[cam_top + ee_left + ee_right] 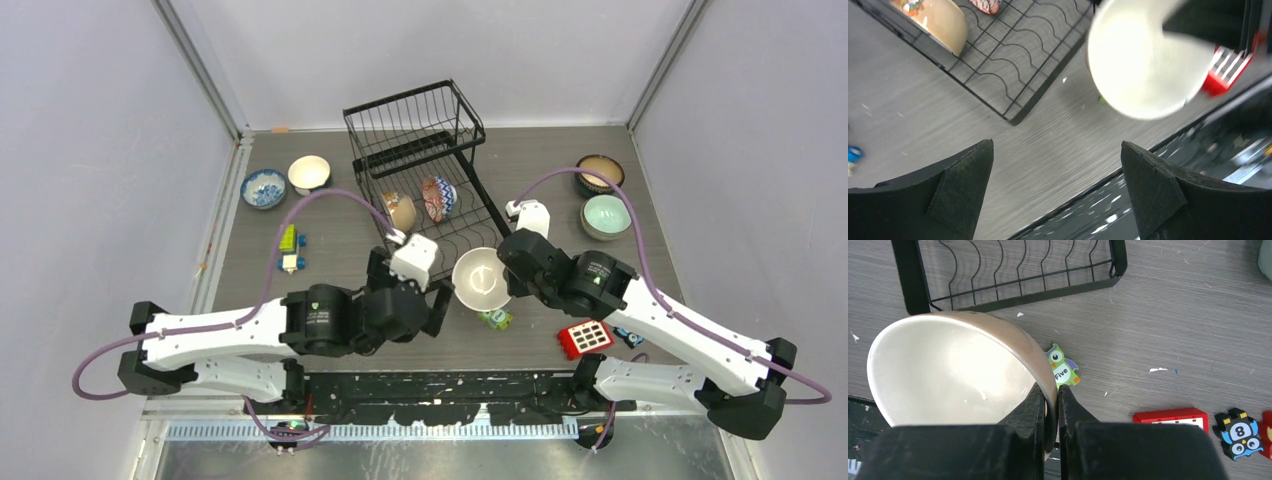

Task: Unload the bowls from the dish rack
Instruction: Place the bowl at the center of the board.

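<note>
The black wire dish rack (420, 150) stands at the back middle. Its lower tray (1013, 65) holds a tan bowl (401, 211) and a reddish patterned bowl (438, 198) on edge. My right gripper (1050, 387) is shut on the rim of a cream bowl (948, 370), held tilted just in front of the rack's near edge (481, 279). My left gripper (1057, 145) hangs open and empty over the table, left of that bowl. On the table stand a blue-patterned bowl (264, 187), a cream bowl (308, 173), a dark brown bowl (599, 173) and a mint green bowl (606, 216).
A green owl puzzle piece (1062, 367) lies under the held bowl. A red block (585, 338) and a blue owl piece (1239, 432) lie at the front right. Small toy blocks (290, 245) sit at the left. The table's near edge is close below my left gripper.
</note>
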You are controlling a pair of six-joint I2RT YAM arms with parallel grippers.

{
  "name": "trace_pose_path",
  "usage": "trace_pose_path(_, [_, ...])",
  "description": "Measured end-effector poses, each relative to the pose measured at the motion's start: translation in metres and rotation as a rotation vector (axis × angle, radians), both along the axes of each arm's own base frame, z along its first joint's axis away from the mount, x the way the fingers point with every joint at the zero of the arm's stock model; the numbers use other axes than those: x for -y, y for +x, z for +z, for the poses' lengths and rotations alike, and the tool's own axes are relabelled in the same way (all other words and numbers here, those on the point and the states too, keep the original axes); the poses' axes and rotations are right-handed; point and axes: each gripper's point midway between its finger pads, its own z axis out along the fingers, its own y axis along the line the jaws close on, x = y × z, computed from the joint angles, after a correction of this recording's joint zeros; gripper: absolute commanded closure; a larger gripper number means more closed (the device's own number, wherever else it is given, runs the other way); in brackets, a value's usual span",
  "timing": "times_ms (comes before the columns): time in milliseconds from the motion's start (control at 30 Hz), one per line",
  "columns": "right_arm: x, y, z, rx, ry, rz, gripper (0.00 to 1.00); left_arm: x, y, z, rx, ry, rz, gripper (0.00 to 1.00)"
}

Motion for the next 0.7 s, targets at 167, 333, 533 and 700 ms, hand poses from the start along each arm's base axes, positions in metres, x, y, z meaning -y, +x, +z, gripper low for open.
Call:
trace_pose_path(167, [0.001, -0.002, -0.008, -0.02, 0.005, -0.023, 0.99, 0.005, 0.022, 0.022, -0.118, -0.298, 0.252, 0.0])
trace_pose_path(333, [-0.001, -0.003, -0.009, -0.031, 0.033, -0.043, 0.99, 0.019, 0.032, 0.036, -0.178, -0.44, 0.356, 0.0])
trace_pose_path(533, [-0.006, -0.005, -0.011, -0.054, 0.059, -0.055, 0.99, 0.04, 0.046, 0.007, -0.254, -0.416, 0.43, 0.15])
trace_pose_path(700, [-0.007, -0.006, -0.014, -0.067, 0.058, -0.057, 0.99, 0.044, 0.055, -0.013, -0.291, -0.358, 0.473, 0.24])
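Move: The bowl, pinched at its right rim by the right hand, has its middle about 6 cm left of and 2 cm below that hand; from the open left hand it lies some 11 cm right, 6 cm ahead and 6 cm lower. The green owl toy sits on the table nearly straight under the right hand, about 19 cm down. The dish rack's nearest corner lies some 11 cm ahead, 5 cm left and 23 cm below the left hand. Left hand arcs about 7 cm forward-right, up then down, towards the held bowl's left rim, fingers starting to close. ##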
